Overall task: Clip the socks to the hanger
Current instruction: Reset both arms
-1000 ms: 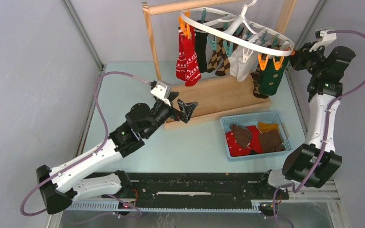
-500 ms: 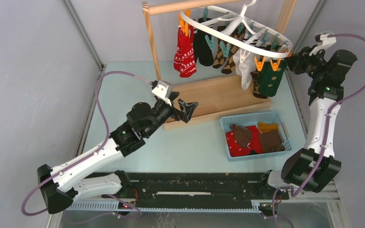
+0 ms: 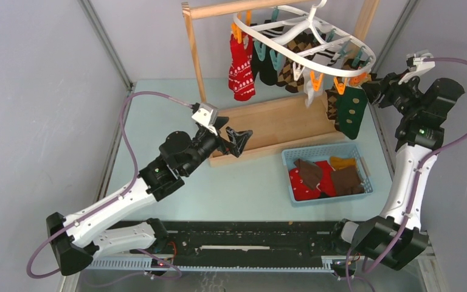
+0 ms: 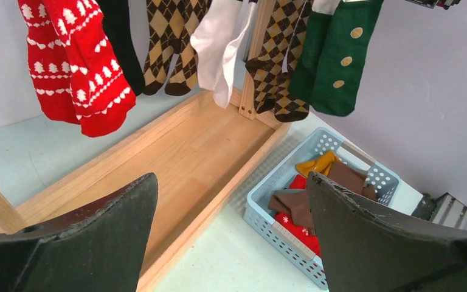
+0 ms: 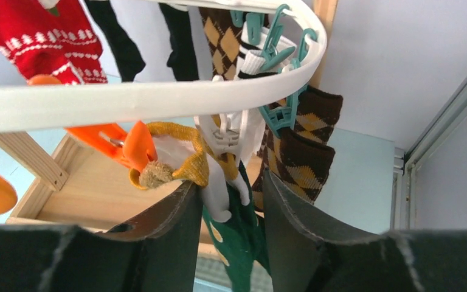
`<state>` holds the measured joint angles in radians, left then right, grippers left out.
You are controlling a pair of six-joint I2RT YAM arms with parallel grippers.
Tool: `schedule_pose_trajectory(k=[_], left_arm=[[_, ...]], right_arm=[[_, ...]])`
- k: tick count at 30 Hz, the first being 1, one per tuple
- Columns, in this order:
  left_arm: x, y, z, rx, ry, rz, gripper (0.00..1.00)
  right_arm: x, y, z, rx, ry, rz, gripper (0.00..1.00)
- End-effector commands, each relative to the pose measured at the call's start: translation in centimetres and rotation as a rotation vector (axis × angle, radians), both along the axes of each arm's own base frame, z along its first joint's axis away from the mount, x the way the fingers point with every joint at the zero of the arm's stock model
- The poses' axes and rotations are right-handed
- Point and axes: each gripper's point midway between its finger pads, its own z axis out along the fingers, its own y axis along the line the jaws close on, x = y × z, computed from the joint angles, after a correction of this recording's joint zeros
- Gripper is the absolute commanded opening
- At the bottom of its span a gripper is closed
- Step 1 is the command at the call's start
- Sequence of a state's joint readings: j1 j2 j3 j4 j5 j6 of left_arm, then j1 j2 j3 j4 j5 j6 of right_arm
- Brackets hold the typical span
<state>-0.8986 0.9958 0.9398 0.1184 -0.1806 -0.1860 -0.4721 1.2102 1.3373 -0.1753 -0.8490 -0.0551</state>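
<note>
The white oval hanger [image 3: 340, 68] hangs from the wooden rack with socks clipped round it: red patterned [image 3: 241, 67], black, argyle, white and a dark green sock [image 3: 349, 111] at its right end. My right gripper [image 3: 370, 90] is at that end. In the right wrist view its jaws [image 5: 228, 182] stand apart around a white clip [image 5: 219, 188] and the green sock [image 5: 237, 243], whose yellow cuff is pinched by an orange clip [image 5: 118, 143]. My left gripper [image 3: 236, 135] hovers open over the rack's base, and nothing lies between its fingers [image 4: 231, 182].
A light blue basket [image 3: 319, 149] on the table right of the rack base holds red, brown and yellow socks; the left wrist view shows it too [image 4: 280, 234]. The rack's wooden base [image 3: 280, 121] and uprights stand under the hanger. Enclosure walls close both sides.
My right gripper's jaws have widened and the arm has drawn back slightly. The hanger has swung, and the socks with it. The left arm has not moved.
</note>
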Motion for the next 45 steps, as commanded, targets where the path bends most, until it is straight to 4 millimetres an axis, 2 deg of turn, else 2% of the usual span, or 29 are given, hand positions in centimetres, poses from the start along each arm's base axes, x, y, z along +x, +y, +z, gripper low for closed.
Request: schedule_pose_trajectory(k=[1,7,20,30,34,37,42,43,45], left_arm=[[-0.4,0.7,0.8,-0.054,-0.018,-0.001,0.95],[-0.6,1.1,0.7,-0.05,-0.013,-0.001,0.96],[-0.8,2.3,0.5,-0.013,0.015,0.012,0.98],[-0.8,4.1,0.5,-0.032,0.093,0.054,1.0],[-0.6,5.7,0.5,-0.063,0.137,0.071,1.0],[-0.4,7.8,0.5,-0.065,0.159,0.11,1.0],[0.2,12.2,-0.4,-0.096,0.236,0.176,1.0],[0.5,13.2,-0.7,-0.117,0.254,0.192,1.0],[1.2,15.5,-0.6,-0.179,0.287,0.244,1.0]], right_arm=[[-2.1,0.7,0.5,-0.001,-0.003,0.011,0.5],[-4.5,0.8,-0.4,0.003,0.017,-0.001,0.61],[-9.2,1.0,-2.3,-0.02,0.083,-0.005,0.72],[-11.1,0.6,-6.3,-0.054,0.273,-0.059,0.89],[-11.4,0.9,-7.4,-0.018,0.312,-0.04,0.92],[-11.0,0.4,-7.6,0.071,0.324,-0.097,0.92],[-10.3,-3.0,-7.3,0.226,0.345,-0.37,0.93],[-10.4,-3.8,-7.1,0.247,0.341,-0.444,0.98],[-11.3,-5.4,-6.6,0.261,0.328,-0.584,1.0]])
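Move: The green sock just clipped up hangs close off the right fingertips, its middle about 4 cm ahead, 4 cm left and 10 cm down; the hanger's right end is some 8 cm straight ahead and 4 cm up, the basket roughly 14 cm back, 11 cm left and 36 cm below. From the left hand that sock is about 15 cm ahead, 30 cm right and 5 cm lower; the rack's wooden tray is some 12 cm ahead, 14 cm right and 33 cm below. The right hand backs away from the green sock and hanger by about 11 cm, opening from half to wide, then sinks some 9 cm, tipping down and lastly turning clockwise. The left, already wide open and empty, only drifts before sweeping left, away from the socks, about 13 cm in all, tipping down and turning counter-clockwise some 15 degrees. ##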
